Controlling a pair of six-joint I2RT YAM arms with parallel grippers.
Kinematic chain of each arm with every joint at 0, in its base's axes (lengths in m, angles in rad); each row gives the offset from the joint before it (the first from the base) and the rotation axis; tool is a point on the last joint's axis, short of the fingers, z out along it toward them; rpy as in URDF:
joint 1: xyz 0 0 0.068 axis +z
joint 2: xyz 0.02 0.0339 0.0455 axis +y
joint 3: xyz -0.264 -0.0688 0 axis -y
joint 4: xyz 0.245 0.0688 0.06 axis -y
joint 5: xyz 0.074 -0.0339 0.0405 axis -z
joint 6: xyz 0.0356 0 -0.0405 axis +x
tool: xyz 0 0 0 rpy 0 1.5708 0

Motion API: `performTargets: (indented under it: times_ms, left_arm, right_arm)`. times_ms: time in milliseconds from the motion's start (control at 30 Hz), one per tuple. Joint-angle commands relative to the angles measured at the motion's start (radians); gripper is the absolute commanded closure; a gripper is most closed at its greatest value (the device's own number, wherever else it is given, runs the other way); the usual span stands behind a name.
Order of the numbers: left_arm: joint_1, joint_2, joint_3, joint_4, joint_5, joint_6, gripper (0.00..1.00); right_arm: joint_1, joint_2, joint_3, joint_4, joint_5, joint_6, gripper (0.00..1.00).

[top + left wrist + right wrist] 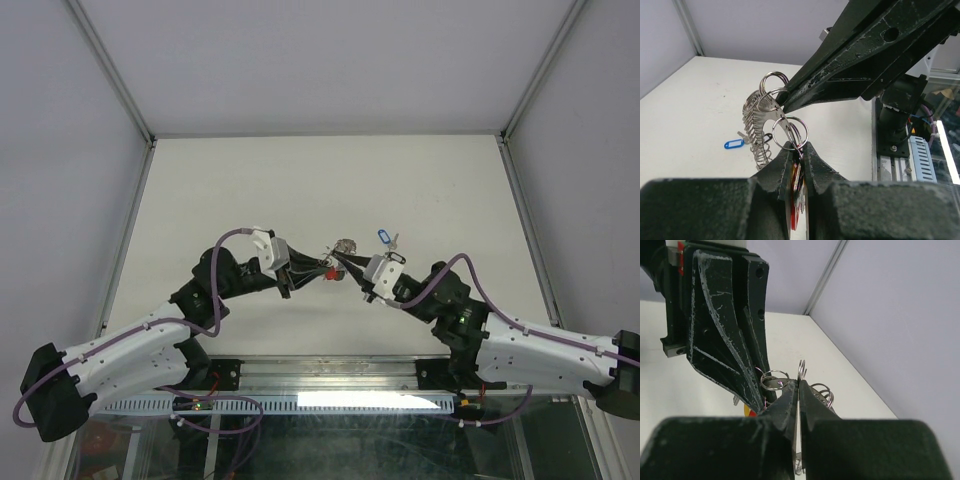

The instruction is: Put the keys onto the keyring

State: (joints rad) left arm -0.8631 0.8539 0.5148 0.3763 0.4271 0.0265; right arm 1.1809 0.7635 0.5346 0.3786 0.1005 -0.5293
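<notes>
The two grippers meet above the table's middle. My left gripper (322, 271) (797, 146) is shut on a bunch of keys by their red and yellow tags (796, 192); a small split ring (793, 131) sticks out past its tips. My right gripper (346, 262) (798, 383) is shut on the edge of the ribbed silvery keyring (759, 125) (346, 246), held in the air against that bunch. In the right wrist view a thin ring edge (801, 370) rises from the shut tips. A blue-tagged key (382, 237) (733, 144) lies loose on the table.
The white table (300, 180) is walled in by pale panels with metal corner posts (110, 70). A black tag (768, 136) shows behind the keyring. The metal rail with the arm bases (330, 385) runs along the near edge.
</notes>
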Motion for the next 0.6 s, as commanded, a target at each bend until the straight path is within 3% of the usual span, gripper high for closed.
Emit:
performTargets:
  times_ms: [0, 200, 400, 567]
  left_arm:
    - [0.001, -0.036, -0.002, 0.151, 0.058, 0.009, 1.0]
    - [0.001, -0.036, 0.006, 0.159, 0.1, 0.013, 0.99]
    - [0.001, -0.038, 0.011, 0.168, 0.116, 0.007, 0.77]
    - [0.001, -0.053, 0.009, 0.188, 0.126, -0.001, 0.69]
  right_arm:
    - [0.003, -0.013, -0.024, 0.187, 0.019, 0.1, 1.0]
    - [0.003, -0.003, -0.049, 0.261, 0.006, 0.091, 1.0]
    - [0.002, -0.017, -0.074, 0.317, -0.027, 0.069, 1.0]
    - [0.003, -0.036, -0.085, 0.332, -0.054, 0.077, 1.0]
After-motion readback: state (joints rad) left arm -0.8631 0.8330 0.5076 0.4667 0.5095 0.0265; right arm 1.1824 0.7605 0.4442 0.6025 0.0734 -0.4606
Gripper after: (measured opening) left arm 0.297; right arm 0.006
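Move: The left hand still pinches the lower part of the bunch; the keyring's metal crescent lies about 2 cm ahead of it and 4 cm to its right, roughly 1 cm higher, with the red tag hanging some 3 cm below its fingertips and 1 cm to the right. From the right hand, shut on a small ring at the top, the crescent is about 2 cm ahead, 1 cm right and 3 cm below. The loose blue tag lies on the table some 22 cm ahead of the right hand and 15 cm to its right, about 28 cm down. Upward and slightly back, both hands carry the keyring together; halfway through, the left starts opening its fingers and lets go of the tags while still rising, about 2.5 cm in all and 1.5 cm back. The right keeps its pinch on the small ring, rises about 1.5 cm, then eases down a little, its fingertips tipping up about 10 degrees. ##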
